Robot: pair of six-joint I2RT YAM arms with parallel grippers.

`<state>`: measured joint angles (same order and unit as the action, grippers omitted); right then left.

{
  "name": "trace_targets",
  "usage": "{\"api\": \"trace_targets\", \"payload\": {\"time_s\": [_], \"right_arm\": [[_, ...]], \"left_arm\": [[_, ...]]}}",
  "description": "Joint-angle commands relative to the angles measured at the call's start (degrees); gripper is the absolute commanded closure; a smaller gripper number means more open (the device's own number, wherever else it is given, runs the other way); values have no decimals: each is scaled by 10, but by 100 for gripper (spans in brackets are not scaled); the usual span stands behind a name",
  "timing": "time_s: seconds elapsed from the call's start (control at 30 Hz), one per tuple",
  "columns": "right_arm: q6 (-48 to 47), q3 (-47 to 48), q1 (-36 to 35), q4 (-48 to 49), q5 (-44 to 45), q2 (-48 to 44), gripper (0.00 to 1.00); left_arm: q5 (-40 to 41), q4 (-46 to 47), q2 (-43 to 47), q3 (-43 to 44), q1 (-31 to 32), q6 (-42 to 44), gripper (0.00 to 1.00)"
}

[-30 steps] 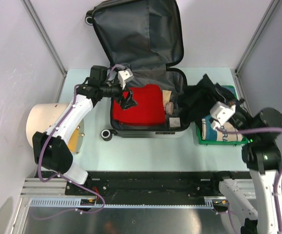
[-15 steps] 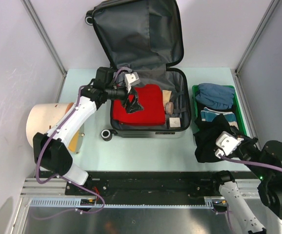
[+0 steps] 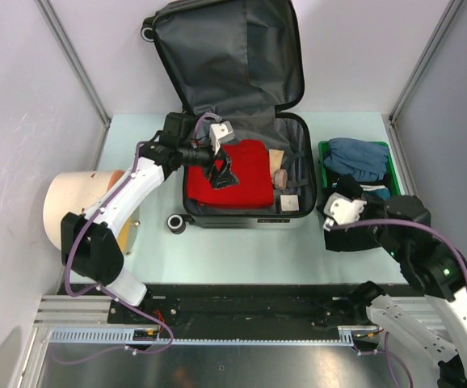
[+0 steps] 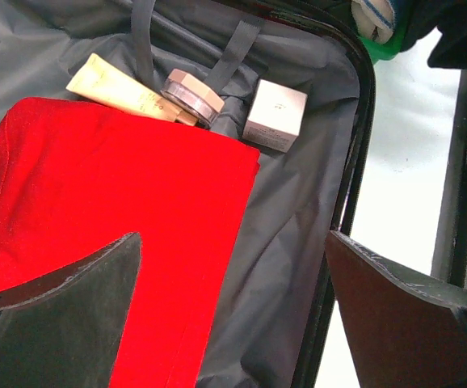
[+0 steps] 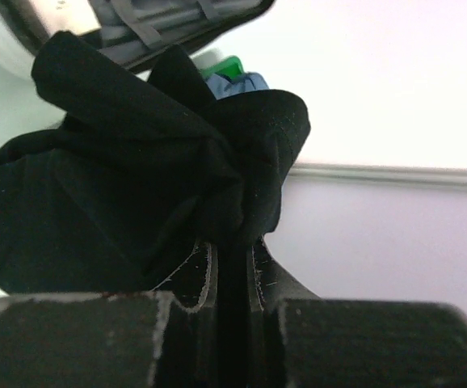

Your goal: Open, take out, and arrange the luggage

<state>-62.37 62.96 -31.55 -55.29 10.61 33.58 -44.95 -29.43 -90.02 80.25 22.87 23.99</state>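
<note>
The luggage (image 3: pixel 292 129) lies open, its lid leaning back against the wall and showing grey lining (image 4: pixel 298 210). Inside are a folded red cloth (image 3: pixel 241 187) (image 4: pixel 112 194), a beige tube (image 4: pixel 120 95), a round jar (image 4: pixel 193 95) and a small box (image 4: pixel 275 115). My left gripper (image 3: pixel 221 171) (image 4: pixel 233 307) hovers open over the red cloth's edge, holding nothing. My right gripper (image 3: pixel 333 217) (image 5: pixel 232 242) is shut on a bunched black garment (image 3: pixel 355 240) (image 5: pixel 120 186), held just right of the suitcase's near right corner.
A green bin (image 3: pixel 397 166) at the right holds folded blue clothing (image 3: pixel 359 155). A beige cylinder (image 3: pixel 72 202) lies at the left table edge. A suitcase wheel (image 3: pixel 175 223) sticks out at the front. Slanted frame posts stand at both back corners.
My right arm carried the black garment toward the front, to over the front part of the bin. My left gripper shifted slightly right over the red cloth, still open.
</note>
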Motion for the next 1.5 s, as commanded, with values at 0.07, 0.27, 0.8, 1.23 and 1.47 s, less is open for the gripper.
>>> {"api": "trace_targets", "payload": {"time_s": [0.07,0.27,0.8,1.23,1.47], "right_arm": [[49,57,128,108,-36,95,100],[-18,93,422,82,-319,133,100],[-35,121,522,249,-567,351,100],[-13,121,517,374,-541,521,82],[116,121,508,486,-491,564,28]], "left_arm": [[-1,2,-3,27,2,6,0],[-1,2,-10,38,2,11,0],[26,2,-11,21,-1,11,0],[114,-7,-50,39,-2,11,0],[166,-14,-76,31,-1,61,0]]}}
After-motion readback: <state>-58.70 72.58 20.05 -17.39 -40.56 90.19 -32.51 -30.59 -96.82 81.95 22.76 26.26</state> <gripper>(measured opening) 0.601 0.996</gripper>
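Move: The black garment is already pinched in the right fingers and hangs short of the green basket, whose middle lies about 15 cm ahead of that hand, 9 cm to its right and 26 cm below. The blue clothes in it sit some 24 cm ahead, 9 cm right. For the open left hand, the red garment's middle is about 4 cm ahead, 1 cm left and 14 cm below; the white box is roughly 17 cm right, 3 cm back. The black garment is carried over the green basket by the right hand: first a swing to the right and forward, then mostly forward, sinking, some 25 cm forward and 10 cm down in all. The wrist rolls its left side up about 25 degrees and tips down; near the far right of the basket the fingers open to let go. The left hand, fingers wide, starts sinking late, about 5 cm down and 4 cm forward, towards the red garment. ##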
